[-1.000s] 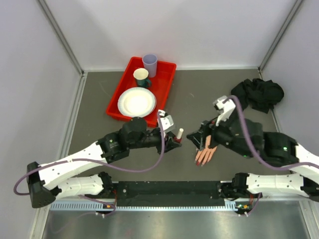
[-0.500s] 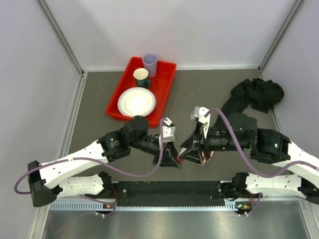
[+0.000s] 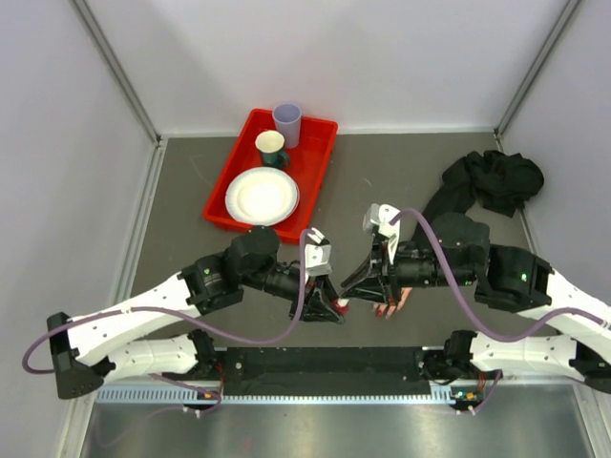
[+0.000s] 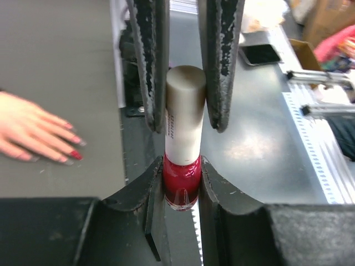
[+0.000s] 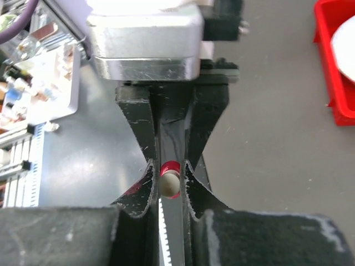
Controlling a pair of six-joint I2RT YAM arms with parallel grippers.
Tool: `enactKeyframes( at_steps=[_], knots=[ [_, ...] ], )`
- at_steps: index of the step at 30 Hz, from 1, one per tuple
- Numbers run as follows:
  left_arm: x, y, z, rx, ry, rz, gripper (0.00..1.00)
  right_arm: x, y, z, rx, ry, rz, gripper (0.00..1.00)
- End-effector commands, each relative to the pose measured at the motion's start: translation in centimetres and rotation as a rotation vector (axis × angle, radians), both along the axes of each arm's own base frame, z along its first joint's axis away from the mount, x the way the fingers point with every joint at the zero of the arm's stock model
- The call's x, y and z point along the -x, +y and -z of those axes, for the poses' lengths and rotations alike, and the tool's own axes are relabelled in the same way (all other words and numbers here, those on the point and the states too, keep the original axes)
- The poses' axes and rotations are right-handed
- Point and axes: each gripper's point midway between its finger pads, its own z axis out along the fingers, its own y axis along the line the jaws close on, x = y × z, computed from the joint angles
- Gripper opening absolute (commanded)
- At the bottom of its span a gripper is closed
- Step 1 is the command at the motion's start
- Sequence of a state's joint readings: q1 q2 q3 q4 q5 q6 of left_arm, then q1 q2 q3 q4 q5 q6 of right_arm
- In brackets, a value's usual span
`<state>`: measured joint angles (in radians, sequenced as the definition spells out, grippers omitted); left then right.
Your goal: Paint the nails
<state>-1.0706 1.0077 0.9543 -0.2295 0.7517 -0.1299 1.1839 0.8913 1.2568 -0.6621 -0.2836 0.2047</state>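
Note:
My left gripper (image 4: pixel 180 166) is shut on the red glass body of a small polish bottle (image 4: pixel 181 185) and holds it off the table near the front edge. The bottle's white cap (image 4: pixel 184 111) points at my right gripper (image 5: pixel 169 166), whose fingers (image 4: pixel 155 66) close on both sides of the cap (image 5: pixel 170 185). In the top view the two grippers meet tip to tip (image 3: pixel 342 301). The skin-coloured mannequin hand (image 4: pixel 33 133) lies flat on the table, left of the bottle. Its nails (image 4: pixel 75 155) show red at the fingertips. In the top view the hand (image 3: pixel 393 303) is mostly hidden under my right arm.
A red tray (image 3: pixel 320 157) at the back holds a white plate (image 3: pixel 262 196), a teal cup (image 3: pixel 271 148) and a lilac cup (image 3: pixel 287 122). A black cloth (image 3: pixel 492 181) lies at the back right. The table's front edge and metal rail (image 3: pixel 325 391) are just below the grippers.
Both grippers have moved toward the near edge and come together. My right gripper left its place over the mannequin hand and now has its fingers on the bottle's cap.

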Motion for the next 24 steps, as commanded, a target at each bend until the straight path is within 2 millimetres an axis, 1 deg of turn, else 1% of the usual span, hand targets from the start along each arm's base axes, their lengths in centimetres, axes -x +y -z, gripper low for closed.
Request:
enactKeyframes(
  at_steps=[1, 2, 3, 4, 5, 6, 7, 8, 9, 10, 11, 12, 13, 16, 18, 19, 20, 21, 22, 23, 24],
  knots=[
    [-5.8, -0.2, -4.1, 0.104, -0.145, -0.325, 0.0, -0.4, 0.2, -0.2, -0.017, 0.011, 0.036, 0.0],
    [-7.9, 0.3, -4.0, 0.091, -0.169, -0.452, 0.0, -0.9, 0.2, -0.1, -0.016, 0.024, 0.075, 0.0],
    [-9.2, 0.6, -3.9, 0.082, -0.18, -0.527, 0.0, -1.6, 0.1, 0.1, -0.008, 0.031, 0.119, 0.0],
    [-10.3, 1.0, -3.8, 0.074, -0.187, -0.595, 0.0, -3.2, -0.1, 0.3, -0.001, 0.021, 0.214, 0.0],
    [-12.6, 1.8, -3.7, 0.071, -0.208, -0.733, 0.0, -3.9, -0.1, 0.4, -0.002, 0.059, 0.277, 0.0],
    [-13.7, 2.3, -3.5, 0.067, -0.215, -0.8, 0.0, -4.9, 0.0, 1.0, 0.015, 0.084, 0.348, 0.0],
    [-14.4, 2.6, -3.3, 0.063, -0.223, -0.843, 0.0, -7.0, -0.7, 1.3, 0.024, 0.087, 0.499, 0.0],
    [-15.4, 2.8, -3.0, 0.046, -0.232, -0.893, 0.0, -7.2, -0.8, 1.7, 0.011, 0.184, 0.603, 0.0],
    [-16.3, 3.2, -2.8, 0.031, -0.24, -0.95, 0.0, -7.8, -1.0, 3.2, 0.056, 0.211, 0.695, 0.0],
    [-16.6, 3.0, -2.7, 0.025, -0.243, -0.957, 0.0, -9.3, -2.1, 2.8, 0.039, 0.196, 0.842, 0.0],
    [-16.7, 2.6, -2.2, 0.011, -0.243, -0.949, 0.0, -9.2, -2.0, 2.8, 0.012, 0.252, 0.909, 0.0],
    [-16.4, 2.0, -2.4, 0.016, -0.24, -0.922, 0.0, -8.8, -1.5, 2.6, 0.006, 0.24, 0.903, 0.0],
    [-16.4, 1.8, -2.4, 0.017, -0.238, -0.915, 0.0, -9.1, -1.3, 2.3, -0.004, 0.239, 0.925, 0.0],
    [-15.8, 1.1, -1.7, -0.012, -0.24, -0.856, 0.0, -9.3, -1.2, 1.9, 0.007, 0.211, 0.92, 0.0],
    [-14.8, 0.8, -1.5, -0.018, -0.248, -0.787, 0.0, -9.0, -1.3, 1.1, 0.009, 0.163, 0.866, 0.18],
    [-13.4, 0.3, -1.1, -0.017, -0.233, -0.702, 0.0, -8.4, -0.9, 1.0, 0.013, 0.155, 0.805, 0.26],
    [-12.6, 0.3, -1.2, -0.007, -0.228, -0.665, 0.0, -8.1, -1.4, 0.0, -0.002, 0.115, 0.757, 0.47],
    [-12.0, 0.2, -1.1, 0.003, -0.222, -0.632, 0.0, -7.3, -1.1, -0.2, 0.003, 0.105, 0.686, 0.55],
    [-10.6, -0.1, -0.7, 0.008, -0.204, -0.557, 0.0, -6.9, -1.3, -0.5, 0.006, 0.089, 0.648, 0.59],
    [-9.8, 0.0, -0.9, 0.023, -0.198, -0.518, 0.0, -6.5, -1.9, -1.0, 0.006, 0.047, 0.594, 0.64],
    [-8.9, -0.1, -0.9, 0.031, -0.191, -0.47, 0.0, -6.0, -1.9, -1.1, 0.009, 0.034, 0.549, 0.66]
  ],
)
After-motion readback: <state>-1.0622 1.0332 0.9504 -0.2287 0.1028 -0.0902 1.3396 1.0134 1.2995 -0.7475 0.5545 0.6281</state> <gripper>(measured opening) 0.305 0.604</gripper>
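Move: The polish bottle's white cap is already pinched between the right fingertips, while the left fingers already hold the red bottle under it, with the cap some 4 cm above the left hand point and 1 cm to its right. The mannequin hand lies about 18 cm right, 4 cm ahead and 32 cm below the right hand. The plate is roughly 32 cm ahead of the left hand, 20 cm left and 26 cm below. Cap and bottle are carried forward together about 11 cm while being twisted against each other: the left hand keeps its grip on the bottle and turns some 35 degrees counter-clockwise, the right turns the pinched cap about 50 degrees clockwise. Both dip some 3 cm late in the swing; then the right fingers open wide, let go of the cap and draw back about 2 cm. ##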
